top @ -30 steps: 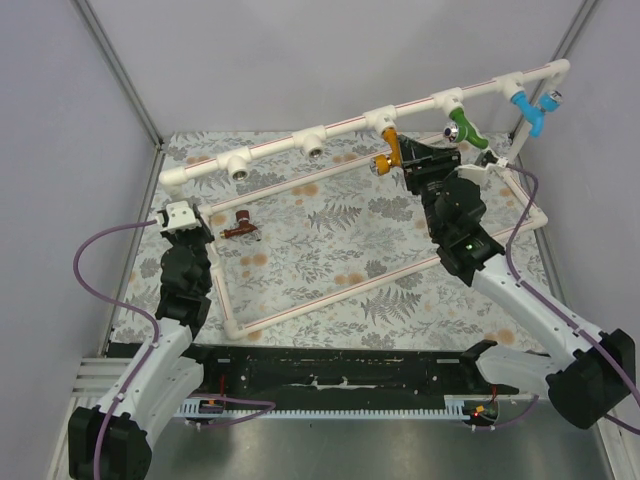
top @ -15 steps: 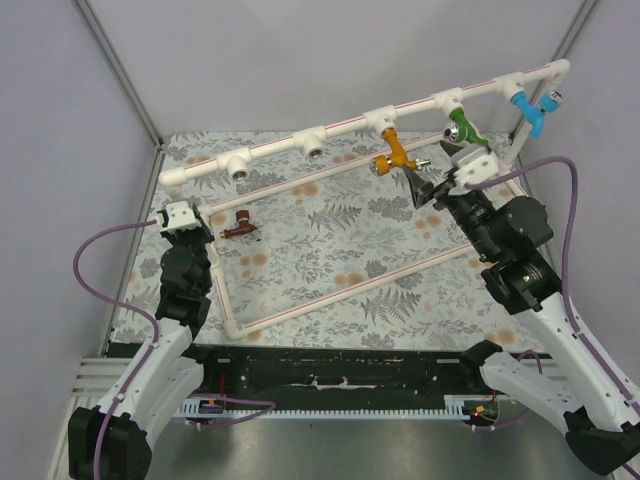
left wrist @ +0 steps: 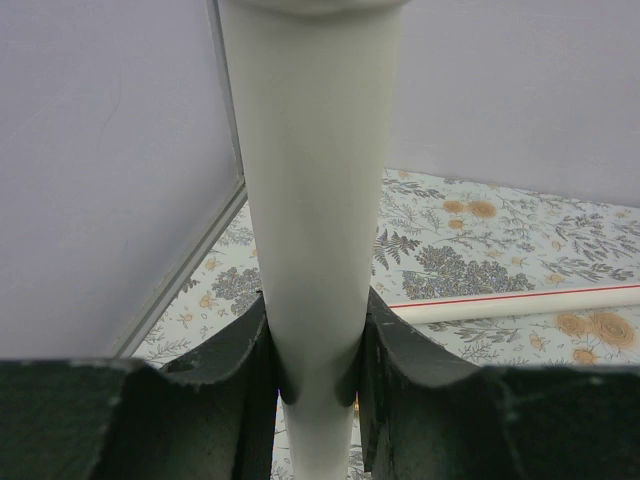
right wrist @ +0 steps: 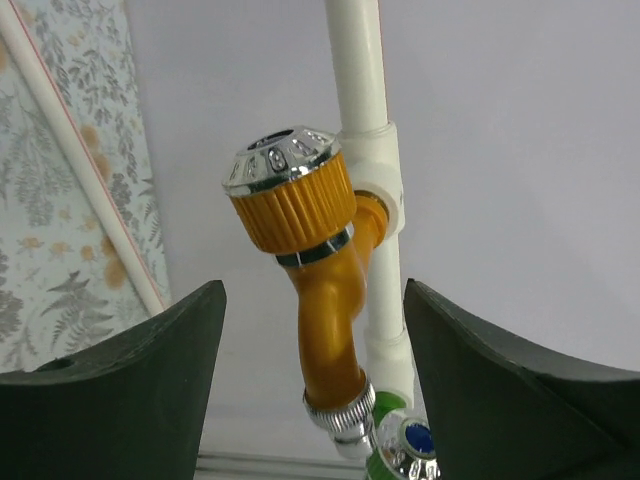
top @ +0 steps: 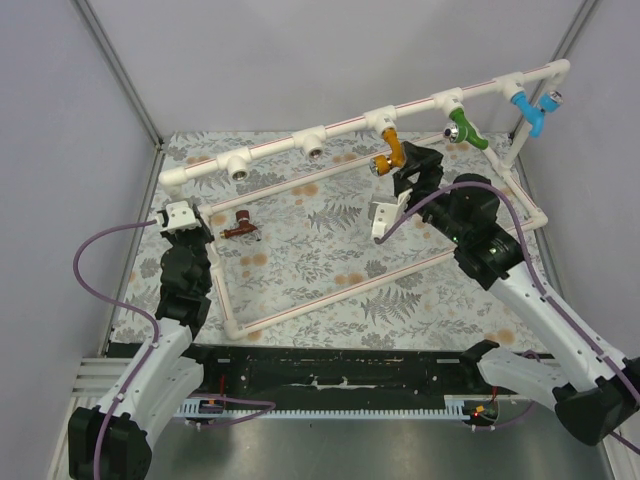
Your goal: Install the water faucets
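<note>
The orange-yellow water faucet [top: 390,150] hangs from a tee on the white pipe rail [top: 280,147]. In the right wrist view this faucet [right wrist: 322,300] stands between my right gripper's [right wrist: 312,300] wide open jaws, touching neither finger. From above, the right gripper [top: 406,170] sits just right of and below that faucet. The dark reddish-brown faucet [top: 240,227] is mounted on the left pipe of the pipe frame. My left gripper [top: 181,216] is shut on the frame's white upright pipe [left wrist: 310,200] at the left end.
A green tap [top: 465,130] and a light blue tap [top: 530,108] are mounted further right on the rail. Open tees [top: 240,168] [top: 314,148] sit left of the orange faucet. The low pipe frame [top: 340,295] lies on the leaf-patterned table, with grey walls close around.
My right gripper let go of the orange faucet and opened wide, swung out to the right, then came back with its wrist turned. The left arm has not moved.
</note>
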Controlling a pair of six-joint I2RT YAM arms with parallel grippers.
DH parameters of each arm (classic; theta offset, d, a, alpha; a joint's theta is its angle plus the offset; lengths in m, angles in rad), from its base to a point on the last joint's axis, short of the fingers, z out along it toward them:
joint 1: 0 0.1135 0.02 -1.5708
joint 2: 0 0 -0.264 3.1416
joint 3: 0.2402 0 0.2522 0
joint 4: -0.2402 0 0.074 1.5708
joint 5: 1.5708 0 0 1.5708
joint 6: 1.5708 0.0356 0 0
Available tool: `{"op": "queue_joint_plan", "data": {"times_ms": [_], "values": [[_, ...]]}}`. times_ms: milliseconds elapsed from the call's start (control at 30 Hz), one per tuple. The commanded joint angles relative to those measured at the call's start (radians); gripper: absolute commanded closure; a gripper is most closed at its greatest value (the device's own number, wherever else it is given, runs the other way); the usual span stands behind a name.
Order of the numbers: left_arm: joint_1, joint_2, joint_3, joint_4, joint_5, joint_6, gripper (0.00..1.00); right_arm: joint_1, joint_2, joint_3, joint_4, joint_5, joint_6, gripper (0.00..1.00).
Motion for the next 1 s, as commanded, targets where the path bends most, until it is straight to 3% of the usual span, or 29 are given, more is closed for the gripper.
{"op": "queue_joint_plan", "data": {"times_ms": [0,133,300,467,600,667,733,800,867,967], "values": [[-0.005,-0.007,0.037,0.038,0.027,-0.009,0.98,0.006,0.08,-0.025,0.233,0.078,-0.198,0.22],[-0.005,-0.006,0.037,0.038,0.028,-0.01,0.98,0.009,0.155,-0.023,0.325,0.13,-0.113,0.29],[-0.005,-0.008,0.037,0.038,0.025,-0.01,0.98,0.017,0.177,-0.011,0.422,0.186,0.304,0.56],[-0.005,-0.009,0.037,0.041,0.022,-0.006,0.98,0.018,0.175,0.006,0.498,0.206,0.981,0.71],[-0.005,-0.009,0.037,0.041,0.022,-0.006,0.98,0.017,0.175,-0.037,0.669,0.441,1.794,1.0],[-0.005,-0.009,0.037,0.041,0.021,-0.007,0.98,0.015,0.169,-0.08,0.675,0.624,2.185,1.0],[-0.005,-0.009,0.039,0.039,0.022,-0.007,0.98,0.017,0.159,-0.099,0.564,0.762,2.558,1.0],[-0.005,-0.011,0.037,0.041,0.022,-0.007,0.98,0.015,0.157,-0.071,0.436,0.79,2.772,1.0],[-0.005,-0.011,0.039,0.039,0.021,-0.004,0.98,0.017,0.152,-0.043,0.44,0.763,2.712,0.86],[-0.005,-0.012,0.037,0.041,0.019,-0.006,0.98,0.015,0.131,-0.037,0.552,0.694,2.441,0.51]]}}
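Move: The orange faucet hangs in its tee about 5 cm ahead of my open right hand, 1 cm left, at fingertip height; its knob points left. The tee is some 10 cm ahead, 4 cm left. The green faucet lies about 9 cm ahead and 11 cm right, the empty tee about 6 cm ahead and 17 cm left. From my left hand the orange faucet is roughly 38 cm right, 6 cm ahead and 10 cm higher. With my right hand I reach forward about 5 cm onto the orange faucet, pinch its body, then roll the wrist some 140 degrees, left side rising (clockwise as seen from behind the hand), holding on all the while to screw the faucet into its tee. My left hand stays still and keeps its grip on the rack's left upright pipe. ##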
